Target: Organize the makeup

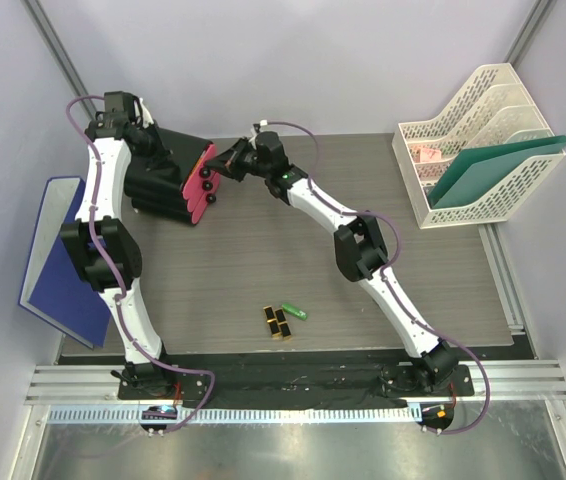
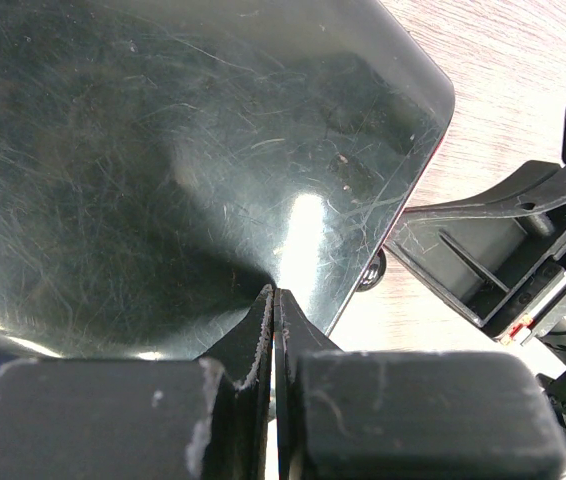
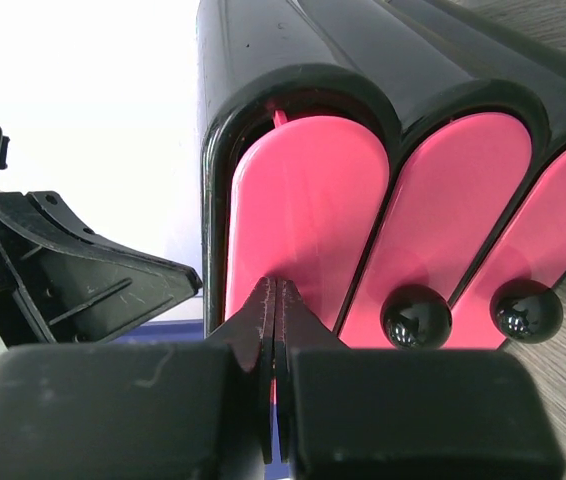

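Note:
The makeup on the table is two black-and-gold lipsticks (image 1: 278, 323) and a green tube (image 1: 294, 311), lying together near the front middle, far from both grippers. At the back left stands a black box (image 1: 158, 185) with pink drawers (image 1: 201, 185). My left gripper (image 1: 151, 140) (image 2: 275, 292) is shut, its tips resting on the box's glossy black top (image 2: 163, 150). My right gripper (image 1: 219, 166) (image 3: 275, 283) is shut too, its tips against the front of the end pink drawer (image 3: 308, 200). That drawer's knob is just by the tips; the two other drawers show black knobs (image 3: 416, 317).
A white mesh file rack (image 1: 463, 210) holding a green folder (image 1: 493, 165) stands at the back right. A blue binder (image 1: 53, 265) leans off the table's left edge. In the left wrist view the right gripper's black body (image 2: 503, 240) is close beside the box.

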Controlling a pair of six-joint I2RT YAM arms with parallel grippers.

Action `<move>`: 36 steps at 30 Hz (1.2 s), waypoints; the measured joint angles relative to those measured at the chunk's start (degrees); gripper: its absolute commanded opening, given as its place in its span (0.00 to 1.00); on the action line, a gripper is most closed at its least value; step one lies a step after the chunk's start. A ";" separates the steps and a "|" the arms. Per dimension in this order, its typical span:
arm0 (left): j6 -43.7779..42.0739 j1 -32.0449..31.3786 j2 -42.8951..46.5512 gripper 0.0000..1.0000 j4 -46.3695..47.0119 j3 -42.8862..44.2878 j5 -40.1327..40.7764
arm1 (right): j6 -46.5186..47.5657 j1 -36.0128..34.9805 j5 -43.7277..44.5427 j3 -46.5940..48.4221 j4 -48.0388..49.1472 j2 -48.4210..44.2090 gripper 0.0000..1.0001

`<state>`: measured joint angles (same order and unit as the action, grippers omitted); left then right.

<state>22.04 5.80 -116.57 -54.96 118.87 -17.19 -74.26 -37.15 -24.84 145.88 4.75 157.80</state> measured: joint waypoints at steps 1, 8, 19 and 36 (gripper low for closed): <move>0.00 0.02 0.00 0.00 0.02 0.00 0.00 | -0.31 -0.02 0.07 0.00 0.07 0.07 0.01; 0.00 0.02 0.02 0.00 0.09 -0.13 -0.07 | -2.93 -0.44 1.25 0.48 3.13 1.51 0.02; -0.02 0.02 0.07 0.00 0.26 -0.26 -0.39 | -3.26 -0.63 1.62 -0.37 7.50 2.58 0.01; -0.20 0.00 0.07 0.00 -2.12 0.87 0.04 | 22.47 1.77 3.48 -21.24 -11.72 -28.76 0.40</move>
<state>21.85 5.80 -116.51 -57.08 119.74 -17.15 -51.79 -35.38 -21.37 124.64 -6.96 129.03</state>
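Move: At the right hand's closed tips is the front of the makeup organizer's top drawer, still slightly ajar, its middle about 2 cm left, 1 cm back and 1 cm below. The middle drawer's front lies about 1 cm left, 1 cm back and 6 cm below, and the bottom drawer's 1 cm left, 1 cm back and 11 cm below. From the left hand, on the organizer's top, the top drawer's front is roughly 8 cm right, 1 cm back and 3 cm below. Pressing left against the top drawer's front with nearly shut fingertips, the right hand creeps in about 1 cm, slips down a couple of centimetres, then lifts off fast, up some 12 cm with 8 cm right and a little back. Its wrist turns about 20 degrees as the fingers part to a quarter open. The left hand stays put, closed tips still resting on the organizer's top. ##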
